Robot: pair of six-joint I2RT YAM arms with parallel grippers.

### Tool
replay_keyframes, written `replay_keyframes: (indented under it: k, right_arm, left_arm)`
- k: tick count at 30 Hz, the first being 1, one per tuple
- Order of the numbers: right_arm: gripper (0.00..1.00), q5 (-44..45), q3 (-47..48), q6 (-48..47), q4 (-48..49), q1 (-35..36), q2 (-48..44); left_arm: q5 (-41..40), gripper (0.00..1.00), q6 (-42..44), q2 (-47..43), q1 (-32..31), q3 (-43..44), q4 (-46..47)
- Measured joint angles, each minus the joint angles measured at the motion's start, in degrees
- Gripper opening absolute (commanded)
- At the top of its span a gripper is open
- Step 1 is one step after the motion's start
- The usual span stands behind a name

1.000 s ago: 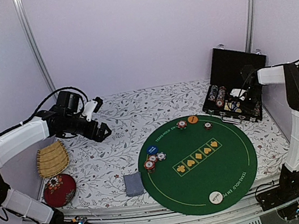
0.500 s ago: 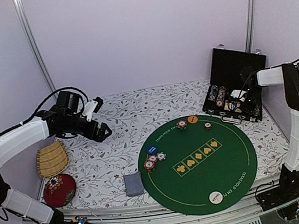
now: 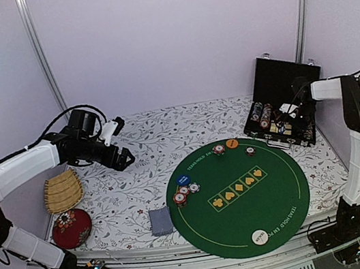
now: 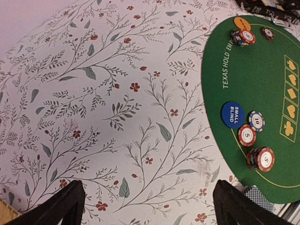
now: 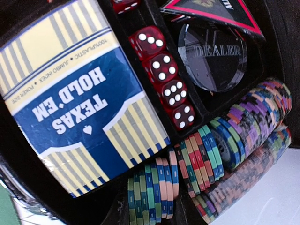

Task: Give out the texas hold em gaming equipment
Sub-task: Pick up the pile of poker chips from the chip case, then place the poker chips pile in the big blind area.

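Note:
Poker chips (image 3: pixel 218 149) and an orange disc (image 3: pixel 232 144) lie at the far edge of the round green mat (image 3: pixel 249 216). A blue disc (image 3: pixel 183 179) and more chips (image 3: pixel 180 197) sit at the mat's left edge, and a white disc (image 3: pixel 259 236) lies near its front. A grey-blue card (image 3: pixel 160 221) rests beside the mat. My left gripper (image 3: pixel 121 159) hangs open over the floral cloth, its dark fingers (image 4: pixel 61 206) wide apart. My right gripper (image 3: pixel 292 114) is down in the open black case (image 3: pixel 285 79), close over rows of chips (image 5: pixel 187 173). Its fingers are closed on a few chips.
The case also holds a blue card box (image 5: pixel 79 98), red dice (image 5: pixel 164 75) and a clear dealer button (image 5: pixel 213 54). A woven basket (image 3: pixel 61 191) and a red cushion (image 3: pixel 71 228) lie at the left edge. Walls enclose the table.
The right gripper has shifted slightly inside the case. The left arm has not moved, and everything on the mat lies as before.

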Motion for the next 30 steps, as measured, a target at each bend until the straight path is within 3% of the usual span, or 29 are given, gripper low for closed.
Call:
replay_keyframes:
  k: [5, 13, 17, 22, 30]
  right_arm:
    - [0.02, -3.48, 0.5, 4.68, -2.32, -0.37, -2.67]
    - [0.02, -14.27, 4.15, 18.43, -2.89, 0.42, -15.56]
    - [0.02, -23.45, 2.51, 27.1, -0.81, 5.6, -18.78]
    - [0.02, -37.2, -3.78, 39.1, 4.02, 14.75, -16.39]
    - [0.02, -46.27, -7.21, 50.29, 8.94, 23.52, -6.67]
  left_arm:
    - [0.07, 0.98, 0.0, 0.0, 0.0, 0.0, -0.07]
    - [0.57, 0.97, 0.0, -0.09, 0.0, 0.0, -0.04]
    - [1.01, 0.97, 0.0, -0.17, 0.0, 0.0, -0.04]
    - [1.38, 0.97, 0.0, -0.17, 0.0, 0.0, -0.04]
    - [1.7, 0.97, -0.02, -0.39, 0.0, 0.0, -0.04]
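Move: The pile of poker chips is already pinched in the right fingers, down in the chip case. The 5-chip stack on the green mat lies about 33 cm left, 5 cm back and slightly below; the big blind button is some 5 cm right and 2 cm farther out of it, the single chip stack 12 cm right and 1 cm back of it. The card deck sits 7 cm straight left of the hand. From the left hand, the 5-chip stack is roughly 37 cm right, 5 cm ahead, 13 cm below. The held pile of chips is lifted roughly 16 cm clear of the case by the right hand, then carried fast leftward some 30 cm and a little back, over the front of the case and down again by about 10 cm towards the mat beside the 5-chip stack. On the way the wrist rolls its left side up by nearly 60 degrees so the fingers point left and down, their grip kept. ##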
